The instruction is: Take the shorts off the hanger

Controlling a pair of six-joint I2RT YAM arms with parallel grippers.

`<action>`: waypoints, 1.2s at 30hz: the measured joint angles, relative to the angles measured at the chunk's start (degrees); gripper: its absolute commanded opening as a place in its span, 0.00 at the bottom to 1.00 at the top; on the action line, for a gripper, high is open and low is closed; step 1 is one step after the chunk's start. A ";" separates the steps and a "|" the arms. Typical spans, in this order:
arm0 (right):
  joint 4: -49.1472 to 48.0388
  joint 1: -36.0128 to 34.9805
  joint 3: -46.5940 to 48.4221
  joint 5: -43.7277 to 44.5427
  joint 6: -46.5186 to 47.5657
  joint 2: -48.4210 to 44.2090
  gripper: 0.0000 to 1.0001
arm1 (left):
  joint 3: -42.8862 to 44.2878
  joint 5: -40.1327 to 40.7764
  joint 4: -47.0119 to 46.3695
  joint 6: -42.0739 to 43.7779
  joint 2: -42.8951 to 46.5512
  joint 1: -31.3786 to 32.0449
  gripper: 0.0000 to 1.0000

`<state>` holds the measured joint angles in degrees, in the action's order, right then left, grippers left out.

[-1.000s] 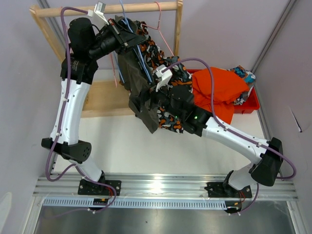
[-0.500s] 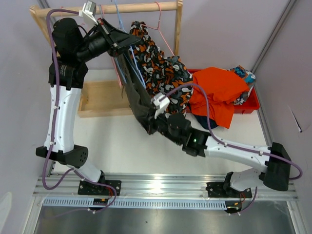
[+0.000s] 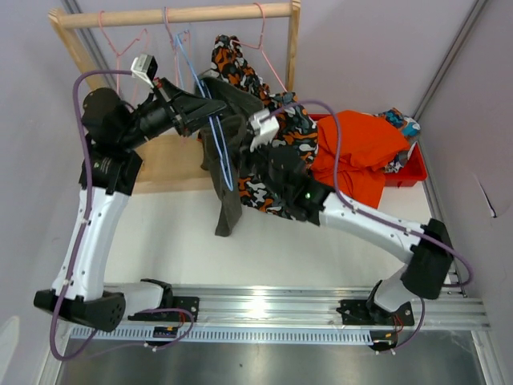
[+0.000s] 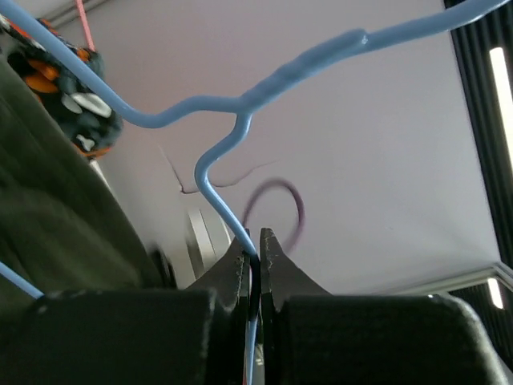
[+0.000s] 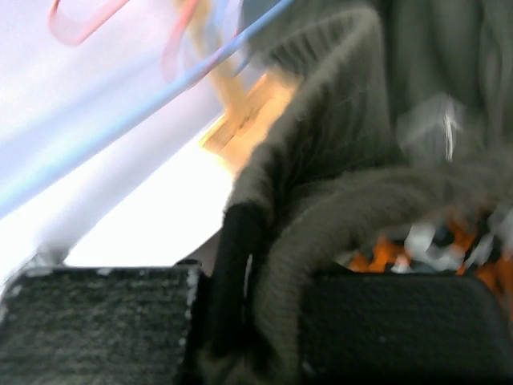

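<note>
The olive green shorts hang from a blue wire hanger in front of the wooden rack. My left gripper is shut on the hanger's hook, holding it off the rod; the olive fabric fills the left of that view. My right gripper is shut on a fold of the olive shorts just below the hanger wire. The blotch-print shorts hang behind my right wrist. Bright orange shorts and teal-print shorts lie in the red bin. The navy pair is hidden.
The wooden rack's rod holds empty pink hangers; another pink hanger carries the blotch-print shorts. The rack's wooden base lies under the left arm. The red bin stands at the right, by the wall.
My left gripper has carried the blue hanger down and away from the rod, toward the near side. My right gripper has moved back up under the hanger, still gripping the olive shorts.
</note>
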<state>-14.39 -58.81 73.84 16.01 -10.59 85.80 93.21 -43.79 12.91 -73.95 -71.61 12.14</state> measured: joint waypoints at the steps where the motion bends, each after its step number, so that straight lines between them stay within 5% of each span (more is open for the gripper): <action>1: 0.66 1.55 3.30 -0.85 0.26 2.27 0.00 | -1.31 -0.02 -0.87 -0.94 1.70 0.00 0.00; 5: 1.70 5.57 10.47 -2.62 0.83 7.30 0.00 | -1.60 -0.48 -4.81 -3.10 5.40 0.07 0.00; 10: 2.14 5.33 6.19 -4.26 -0.04 5.79 0.00 | 0.83 -1.92 -8.52 -5.05 6.54 0.09 0.00; 14: 3.08 2.91 -4.31 -4.09 -1.42 -0.07 0.00 | 0.72 -3.13 -12.50 -8.59 6.36 0.20 0.00; 21: 11.23 -11.02 -10.23 5.14 2.29 -18.16 0.00 | 6.47 -3.10 -2.54 0.57 4.57 0.22 0.00; 30: 17.53 -10.93 21.07 16.55 18.29 -25.62 0.00 | 3.17 -1.53 8.70 14.45 4.68 0.22 0.00; 36: 21.40 3.02 39.82 16.00 27.43 -18.12 0.00 | 2.34 -0.85 14.49 21.86 4.70 0.22 0.00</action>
<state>7.01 -55.79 113.67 32.01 16.84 67.68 95.55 -44.64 27.40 -52.10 -66.92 12.36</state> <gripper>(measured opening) 0.067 0.040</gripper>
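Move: The right hand, pinching the olive shorts' waistband, has the red bin with the orange shorts about 40 cm to its right, 22 ahead and 30 below; the camo shorts hang some 8 cm ahead and 9 to its right, and the blue hanger stands roughly 12 cm above, 2 to its left. The left hand, holding that hanger, has the olive shorts some 20 cm below, and the camo shorts about 10 ahead, 12 right and 15 below. With the shut left fingers keeping hold of the blue hanger and drawing it back and up about 7 cm, then sinking again about 9 cm with a little forward travel, the right hand first pushes about 5 cm forward, then dips and pulls back some 17 cm. Still pinching the waistband, it then sweeps the olive shorts fast to the right and up, away from the hanger, rising nearly 40 cm from its low point while its fingers tip up and the wrist turns about 25 degrees clockwise. ##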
